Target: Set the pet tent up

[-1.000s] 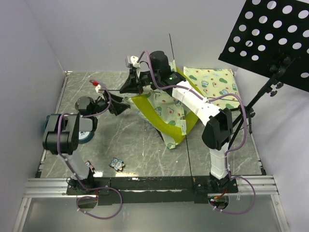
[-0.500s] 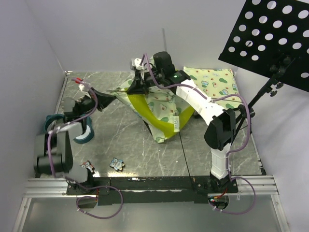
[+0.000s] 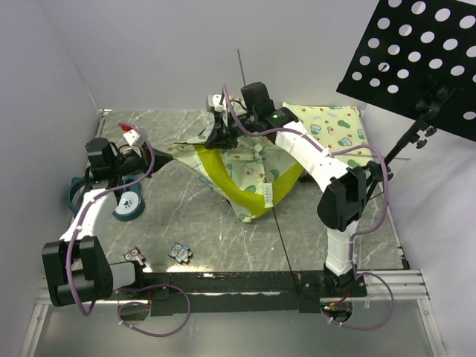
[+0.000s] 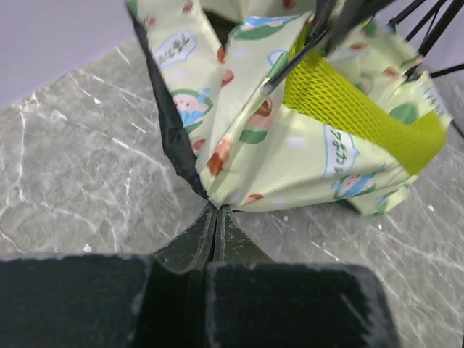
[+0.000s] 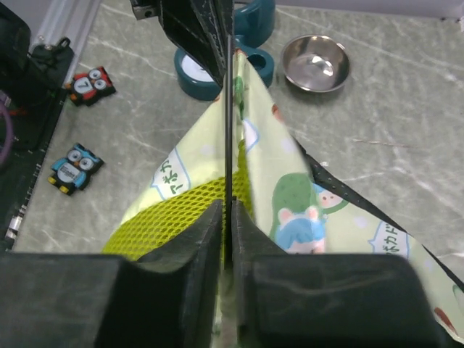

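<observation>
The pet tent (image 3: 238, 175) lies half spread in the middle of the table, cream-green avocado print with lime mesh and a black edge. My left gripper (image 3: 167, 151) is at its left corner. In the left wrist view the left gripper (image 4: 216, 209) is shut on that corner of the tent (image 4: 290, 145). My right gripper (image 3: 221, 137) hovers over the tent's back. The right wrist view shows the right gripper (image 5: 227, 205) with its jaws closed round a thin black pole (image 5: 229, 109) above the tent (image 5: 290, 188). Another stretch of pole (image 3: 281, 238) runs toward the near edge.
A flat mat (image 3: 331, 126) of similar print lies at the back right under a black perforated stand (image 3: 416, 52). Teal rolls (image 3: 128, 207) and a steel bowl (image 5: 316, 61) sit at the left. Two owl cards (image 3: 178, 252) lie near the front rail.
My left gripper closed on the tent's left corner and drew it left, spreading the fabric. The left arm swung out toward the table's left side. The right gripper shifted slightly with the pole.
</observation>
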### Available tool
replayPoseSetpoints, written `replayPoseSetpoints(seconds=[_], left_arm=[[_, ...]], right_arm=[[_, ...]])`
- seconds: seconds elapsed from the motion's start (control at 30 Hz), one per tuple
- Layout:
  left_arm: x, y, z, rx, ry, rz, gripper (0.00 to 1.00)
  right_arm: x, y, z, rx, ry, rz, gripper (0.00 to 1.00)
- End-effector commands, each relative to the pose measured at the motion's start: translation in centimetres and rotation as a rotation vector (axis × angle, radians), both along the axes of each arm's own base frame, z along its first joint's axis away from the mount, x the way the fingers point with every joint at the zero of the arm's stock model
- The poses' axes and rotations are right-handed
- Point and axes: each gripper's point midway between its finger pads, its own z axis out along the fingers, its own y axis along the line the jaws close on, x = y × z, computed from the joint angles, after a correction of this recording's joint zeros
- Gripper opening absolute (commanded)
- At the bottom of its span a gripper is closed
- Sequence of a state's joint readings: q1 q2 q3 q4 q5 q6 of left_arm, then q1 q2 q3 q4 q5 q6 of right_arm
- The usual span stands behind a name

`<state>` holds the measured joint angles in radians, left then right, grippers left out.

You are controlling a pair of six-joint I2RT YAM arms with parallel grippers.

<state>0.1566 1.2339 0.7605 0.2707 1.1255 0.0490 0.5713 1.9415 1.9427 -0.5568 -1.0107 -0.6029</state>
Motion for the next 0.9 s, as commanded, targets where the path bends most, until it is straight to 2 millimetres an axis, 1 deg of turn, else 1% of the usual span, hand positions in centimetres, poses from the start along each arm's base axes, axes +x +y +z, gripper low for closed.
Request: replayPoseSetpoints(seconds=[0.0, 0.07, 0.2, 0.33, 0.4, 0.47, 0.57, 0.63, 0.67, 0.77, 0.87], left_arm=[[0.1, 0.2, 1.5, 0.068, -0.061, -0.003, 0.01], [0.0, 0.2, 1.5, 0.077, -0.055, -0.006, 0.01], [-0.3, 0.2, 2.0, 0.092, -0.073, -0.012, 0.01], [-0.4, 0.1, 2.0, 0.095, -0.064, -0.019, 0.01], [-0.6, 0.1, 2.0, 0.098, -0.072, -0.022, 0.01], [-0.8, 0.1, 2.1, 0.104, -0.084, -0.023, 0.01], [-1.1, 0.1, 2.2, 0.116, -0.100, -0.027, 0.01], [-1.5, 0.0, 1.9, 0.122, -0.083, -0.036, 0.01], [-1.6, 0.0, 2.0, 0.125, -0.087, -0.039, 0.01], [-1.8, 0.0, 2.1, 0.135, -0.091, -0.044, 0.01], [-2.1, 0.0, 2.1, 0.146, -0.093, -0.050, 0.01]], right_arm=[[-1.8, 0.6, 3.7, 0.071, -0.080, 0.026, 0.24], [-1.9, 1.3, 3.5, 0.077, -0.077, 0.028, 0.29], [-2.2, 2.4, 4.0, 0.106, -0.075, 0.041, 0.41], [-2.5, 3.4, 4.7, 0.133, -0.075, 0.056, 0.42], [-2.8, 3.7, 4.3, 0.129, -0.079, 0.073, 0.41], [-2.7, 3.9, 3.5, 0.119, -0.073, 0.076, 0.41], [-2.0, 4.2, 1.8, 0.095, -0.055, 0.068, 0.41], [-1.6, 4.4, 0.6, 0.080, -0.051, 0.067, 0.41], [-1.3, 4.5, 0.0, 0.073, -0.052, 0.064, 0.42], [-0.5, 4.9, -1.7, 0.049, -0.045, 0.056, 0.50], [0.1, 5.2, -2.7, 0.036, -0.036, 0.045, 0.56]])
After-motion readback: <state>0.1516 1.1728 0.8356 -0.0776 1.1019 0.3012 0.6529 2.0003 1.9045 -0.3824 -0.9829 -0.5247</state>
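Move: The right hand, fingers just parting on a black tent rod, has the tent corner pinched by the left fingers about 12 cm to its left, 3 cm back and 6 cm lower. From the right hand, the rod's free tip lies some 9 cm left, level in reach and about 2 cm lower; the middle of the tent's yellow band is roughly 10 cm back, 5 cm right and 12 cm below. That pinched corner is right at the left hand's fingertips. The right hand opens its fingers to about half, letting go of the black rod, and goes some 4 cm left along the rod towards the tent corner in the left hand, easing about 2 cm back on the way, before it turns forward a little and dips about 3 cm over the yellow band. The left hand stays shut on the corner as an anchor, drifting back only some 1.5 cm while it rolls a few degrees, its left side rising. ##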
